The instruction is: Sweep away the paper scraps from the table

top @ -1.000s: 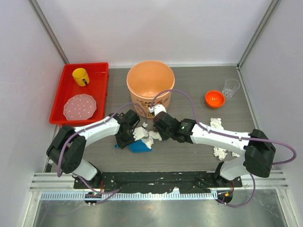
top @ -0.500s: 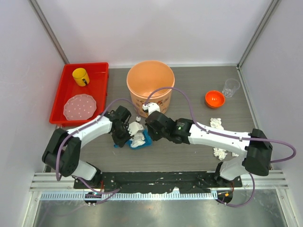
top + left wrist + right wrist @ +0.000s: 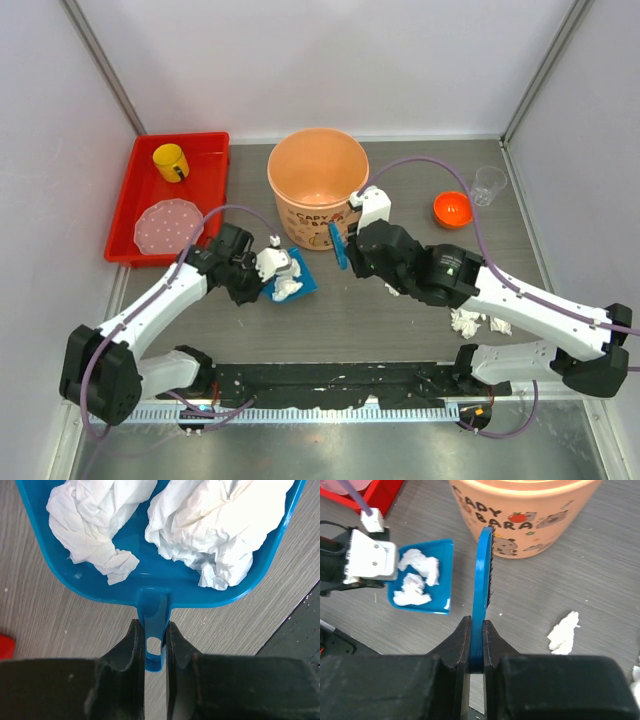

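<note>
My left gripper point(image 3: 152, 630) point(image 3: 266, 284) is shut on the handle of a blue dustpan point(image 3: 150, 575) point(image 3: 300, 281), held just above the table point(image 3: 360, 320). Two white paper scraps point(image 3: 95, 520) point(image 3: 285, 288) lie in the pan. My right gripper point(image 3: 477, 625) point(image 3: 352, 256) is shut on a blue brush point(image 3: 482, 570) point(image 3: 340, 246), held upright on edge beside the orange bucket point(image 3: 318, 180) point(image 3: 530, 515). More paper scraps lie on the table to the right point(image 3: 458, 262) point(image 3: 468, 322), and one shows in the right wrist view point(image 3: 563, 632).
A red tray point(image 3: 208, 190) at the back left holds a pink speckled plate point(image 3: 168, 226) and a yellow cup point(image 3: 170, 161). An orange bowl point(image 3: 453, 209) and a clear cup point(image 3: 488, 184) stand at the back right. White walls close in the table.
The left gripper lifted the dustpan with its scraps a little. The right arm rose and drew the brush away from the pan, toward the bucket.
</note>
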Robot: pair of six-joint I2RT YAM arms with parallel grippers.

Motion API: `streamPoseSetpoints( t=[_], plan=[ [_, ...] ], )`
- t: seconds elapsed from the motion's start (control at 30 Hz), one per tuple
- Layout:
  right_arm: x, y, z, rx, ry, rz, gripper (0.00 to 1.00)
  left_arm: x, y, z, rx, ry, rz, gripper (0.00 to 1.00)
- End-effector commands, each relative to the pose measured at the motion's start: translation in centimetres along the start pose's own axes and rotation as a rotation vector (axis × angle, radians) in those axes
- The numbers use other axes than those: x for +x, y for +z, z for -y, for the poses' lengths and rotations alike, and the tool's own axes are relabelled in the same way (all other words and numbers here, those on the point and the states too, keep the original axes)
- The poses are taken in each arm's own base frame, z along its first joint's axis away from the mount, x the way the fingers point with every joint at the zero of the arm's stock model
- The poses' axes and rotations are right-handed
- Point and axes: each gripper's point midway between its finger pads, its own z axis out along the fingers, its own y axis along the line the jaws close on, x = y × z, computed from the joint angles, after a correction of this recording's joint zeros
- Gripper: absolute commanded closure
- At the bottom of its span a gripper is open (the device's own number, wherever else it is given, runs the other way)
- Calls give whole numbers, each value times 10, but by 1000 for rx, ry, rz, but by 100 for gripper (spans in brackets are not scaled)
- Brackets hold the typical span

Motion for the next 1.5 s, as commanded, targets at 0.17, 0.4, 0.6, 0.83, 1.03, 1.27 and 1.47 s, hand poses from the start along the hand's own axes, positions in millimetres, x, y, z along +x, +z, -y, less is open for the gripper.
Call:
streamPoseSetpoints(
  t=[0.17, 0.4, 0.6, 0.83, 1.03, 1.27, 1.47],
  plan=[
    [-13, -22, 29, 101, -26, 51, 99, 7, -61, -17, -120, -161, 35, 100],
    [-12, -24, 38, 138, -47, 49, 99, 10, -95, -60, -268, -282, 42, 100],
    [-1, -26, 52, 186, -39, 47, 99, -7, -134, -112, -368, -329, 94, 100],
    [5, -31, 62, 197, -22, 55, 99, -56, -176, -173, -463, -352, 136, 100],
    [10, -32, 67, 206, -16, 52, 99, -115, -213, -213, -530, -380, 234, 100],
    [8, -40, 76, 233, 1, 62, 99, -187, -208, -213, -803, -67, 81, 100],
    [4, -54, 83, 241, 26, 74, 99, -224, -231, -222, -1174, 182, -56, 100]
  ],
)
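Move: The bucket's middle is about 16 cm ahead of the left hand and 11 cm to its right, some 5 cm higher. The paper scraps lie on the held dustpan, 3 cm ahead and 5 cm right, level with it; the red tray is 21 cm ahead and 18 cm left. From the right hand, the lone scrap lies 3 cm ahead, 11 cm right and 25 cm below; the bucket is 15 cm ahead, 4 cm left and 15 cm lower. The loaded dustpan, still held by its handle, is carried by the left hand left and up, then on forward past the bucket's left side, some 25 cm up in all; high by the rim it swings back right, its far end tipping up. The brush, still gripped, shifts about 8 cm right above the table towards the lone scrap. ##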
